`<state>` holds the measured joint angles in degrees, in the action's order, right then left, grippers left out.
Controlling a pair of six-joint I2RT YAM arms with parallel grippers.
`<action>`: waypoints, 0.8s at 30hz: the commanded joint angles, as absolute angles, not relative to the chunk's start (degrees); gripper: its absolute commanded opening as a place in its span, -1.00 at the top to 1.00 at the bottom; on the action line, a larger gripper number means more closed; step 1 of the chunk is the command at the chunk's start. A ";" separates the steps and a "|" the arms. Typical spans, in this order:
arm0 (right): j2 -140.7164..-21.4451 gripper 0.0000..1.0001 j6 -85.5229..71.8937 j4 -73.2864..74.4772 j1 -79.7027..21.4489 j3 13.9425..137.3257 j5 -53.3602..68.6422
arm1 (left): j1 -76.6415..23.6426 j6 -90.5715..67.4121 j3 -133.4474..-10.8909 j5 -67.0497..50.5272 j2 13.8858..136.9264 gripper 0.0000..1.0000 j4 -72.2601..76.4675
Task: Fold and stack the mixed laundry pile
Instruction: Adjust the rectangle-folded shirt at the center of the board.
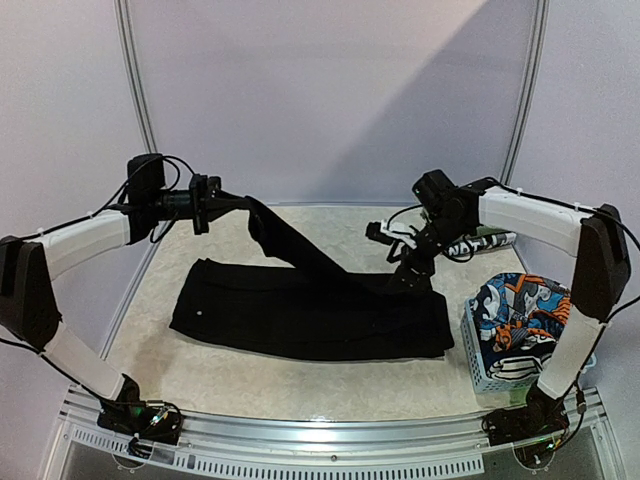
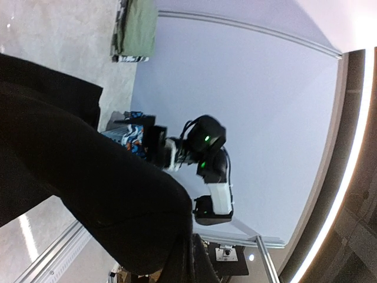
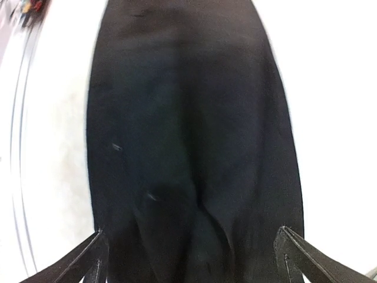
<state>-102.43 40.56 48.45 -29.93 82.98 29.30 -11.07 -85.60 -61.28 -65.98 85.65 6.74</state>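
A large plain black garment (image 1: 300, 320) lies spread across the table, and one strip of it rises to the back left. My left gripper (image 1: 238, 203) is shut on the end of that strip and holds it in the air. In the left wrist view the black garment (image 2: 88, 177) runs off to the left from the fingertips. My right gripper (image 1: 400, 270) hovers low over the garment's right end. In the right wrist view the right gripper (image 3: 191, 259) is open, with the black cloth (image 3: 188, 118) lying between the wide-spread fingertips (image 3: 97, 253). An orange-blue-white cartoon-print garment (image 1: 520, 305) fills the basket.
The pale blue lattice basket (image 1: 497, 380) stands at the table's front right, next to the right arm's base. A folded olive-green cloth (image 2: 138, 26) sits at the back right on a black-and-white printed piece (image 1: 480, 243). White walls close the back.
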 commanded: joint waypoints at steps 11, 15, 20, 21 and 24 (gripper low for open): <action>-107.64 -0.98 43.28 39.41 -38.24 87.14 17.70 | -13.29 -102.98 -62.37 -54.70 76.09 1.00 18.29; -108.89 -0.97 42.91 40.18 -38.19 87.95 18.94 | -12.88 -97.36 -62.79 -55.67 75.76 1.00 9.52; -108.60 -0.94 46.63 45.56 -37.69 87.90 24.20 | -10.24 -91.73 -60.59 -56.63 76.88 1.00 4.37; -108.19 -0.94 47.05 46.48 -37.24 87.96 25.46 | -9.60 -91.78 -59.92 -56.89 77.23 1.00 4.96; -107.23 -0.94 47.49 47.02 -35.18 88.07 27.62 | -7.42 -90.58 -59.15 -57.32 78.57 1.00 5.36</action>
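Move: The right hand, empty and wide open, has the root of the shirt's raised strip about 10 cm to its left, 5 cm ahead and 12 cm below. From this hand, the shirt's folded body centres some 18 cm left, 2 cm back and 12 cm down, and the green folded stack lies roughly 19 cm right and 19 cm ahead, 10 cm down. The left hand grips the strip's free end; the root lies about 21 cm to its right, 2 cm ahead and 26 cm lower, the body's middle 13 cm right and 6 cm back, 27 cm lower. Upward by nearly 9 cm, then down again by about 3.5, the left hand keeps its pinch on the strip's end, drifting slightly left late and turning some 10 degrees counter-clockwise. The right hand, fingers staying wide open, swings about 5 cm left towards the strip's root, going back 3 cm then forward again as far or a little farther and sinking slightly, its fingertips tilting forward about 10 degrees. ##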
